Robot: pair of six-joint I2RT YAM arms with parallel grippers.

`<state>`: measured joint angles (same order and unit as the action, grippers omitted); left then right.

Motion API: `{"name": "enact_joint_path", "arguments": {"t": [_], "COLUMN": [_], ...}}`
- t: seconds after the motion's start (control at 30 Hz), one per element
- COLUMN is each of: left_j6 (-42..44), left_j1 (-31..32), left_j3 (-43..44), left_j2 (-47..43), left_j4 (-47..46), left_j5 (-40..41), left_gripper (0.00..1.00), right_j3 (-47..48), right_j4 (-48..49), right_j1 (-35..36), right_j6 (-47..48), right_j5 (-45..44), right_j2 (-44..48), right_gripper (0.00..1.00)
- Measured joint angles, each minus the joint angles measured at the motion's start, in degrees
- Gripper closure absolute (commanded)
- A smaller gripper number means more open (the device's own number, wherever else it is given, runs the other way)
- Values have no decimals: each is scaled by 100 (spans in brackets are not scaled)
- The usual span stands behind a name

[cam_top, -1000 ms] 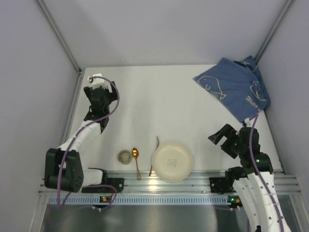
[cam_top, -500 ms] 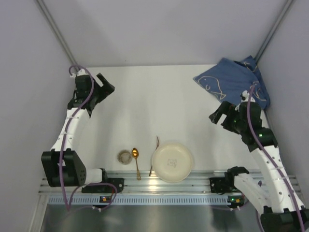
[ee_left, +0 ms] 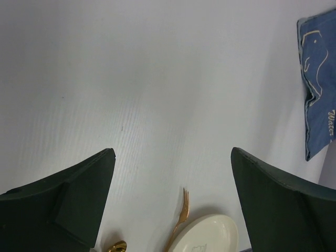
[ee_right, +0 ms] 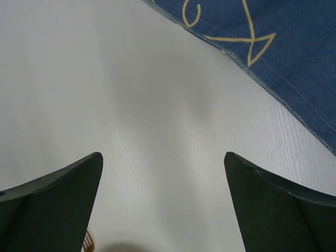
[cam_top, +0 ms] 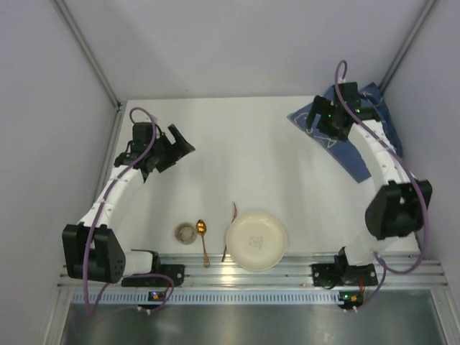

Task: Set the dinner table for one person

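The dinner table [cam_top: 237,151] is a matte-white top. Near its front edge lie a cream plate [cam_top: 256,240], a gold fork [cam_top: 233,215] partly under the plate's left rim, a gold spoon [cam_top: 202,236] and a small round cup [cam_top: 186,233]. My left gripper [cam_top: 180,147] is open and empty above the left middle of the table; its wrist view shows the fork [ee_left: 179,220], plate [ee_left: 210,236] and spoon [ee_left: 116,247] ahead. My right gripper [cam_top: 313,119] is open and empty at the near-left edge of the blue cloth [cam_top: 356,136], which its wrist view shows too [ee_right: 273,47].
The blue cloth with fish outlines lies crumpled in the far right corner, also seen in the left wrist view [ee_left: 317,105]. A ribbed aluminium rail [cam_top: 244,277] runs along the near edge. Grey walls close in the left, back and right sides.
My right arm has stretched away from the near right side to the cloth's edge at the far right. My left gripper swung from the far-left corner rightward over the table.
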<state>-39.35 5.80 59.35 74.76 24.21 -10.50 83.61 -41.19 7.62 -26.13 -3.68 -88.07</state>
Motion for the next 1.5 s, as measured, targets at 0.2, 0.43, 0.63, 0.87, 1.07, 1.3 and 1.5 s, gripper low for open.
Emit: {"name": "enact_joint_path", "arguments": {"t": [0.2,0.43,0.63,0.87,1.07,1.3,1.5], "left_j6": [229,334,317,164,151,157,260], "left_j1": [229,240,286,407,649,667,667], "left_j3": [109,518,649,691,684,570,540], "left_j2": [72,365,433,439,426,212,157], "left_j4": [210,522,804,1097,1384,1508,1519], "left_j5": [39,367,525,662,844,1025,1084], "left_gripper": [4,5,5,3,3,4,4], "right_j3": [1902,3180,4142,4474,4631,4656,4419], "right_j4": [-313,-946,-1233,-1534,-1626,-1674,-1333], "right_j1": [-431,-1207,-1266,-1060,-776,-256,302], "right_j6": [-15,-142,-85,61,225,203,-400], "right_j5": [295,291,66,-256,-520,-293,1202], "right_j2": [-2452,-4092,-4854,-5351,-5466,-5466,-5386], "right_gripper": [0,0,0,21,78,100,100]}}
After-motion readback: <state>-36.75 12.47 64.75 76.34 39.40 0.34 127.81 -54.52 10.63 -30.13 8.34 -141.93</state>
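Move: Spread at the table's far right, the folded blue napkin has its middle about 17 cm ahead of the right hand, 16 cm to its right and 19 cm below; its near-left edge, with the fish tail, is closer. No other thing lies near it: the plate is some 27 cm back and 19 cm left of the right hand, the fork about 24 cm back and 28 cm left. From the left hand the napkin's middle is roughly 21 cm ahead, 61 cm right and 16 cm below. Swooping down, forward and right onto the napkin's near-left edge by the fish tail, the right hand drops some 18 cm as its wide-open fingers tip steeper, then shuts them on a fold. Staying at table height, it drags the pinched cloth about 15 cm left, speeding up. The left hand, empty and open, eases back some 3 cm and slightly down. ##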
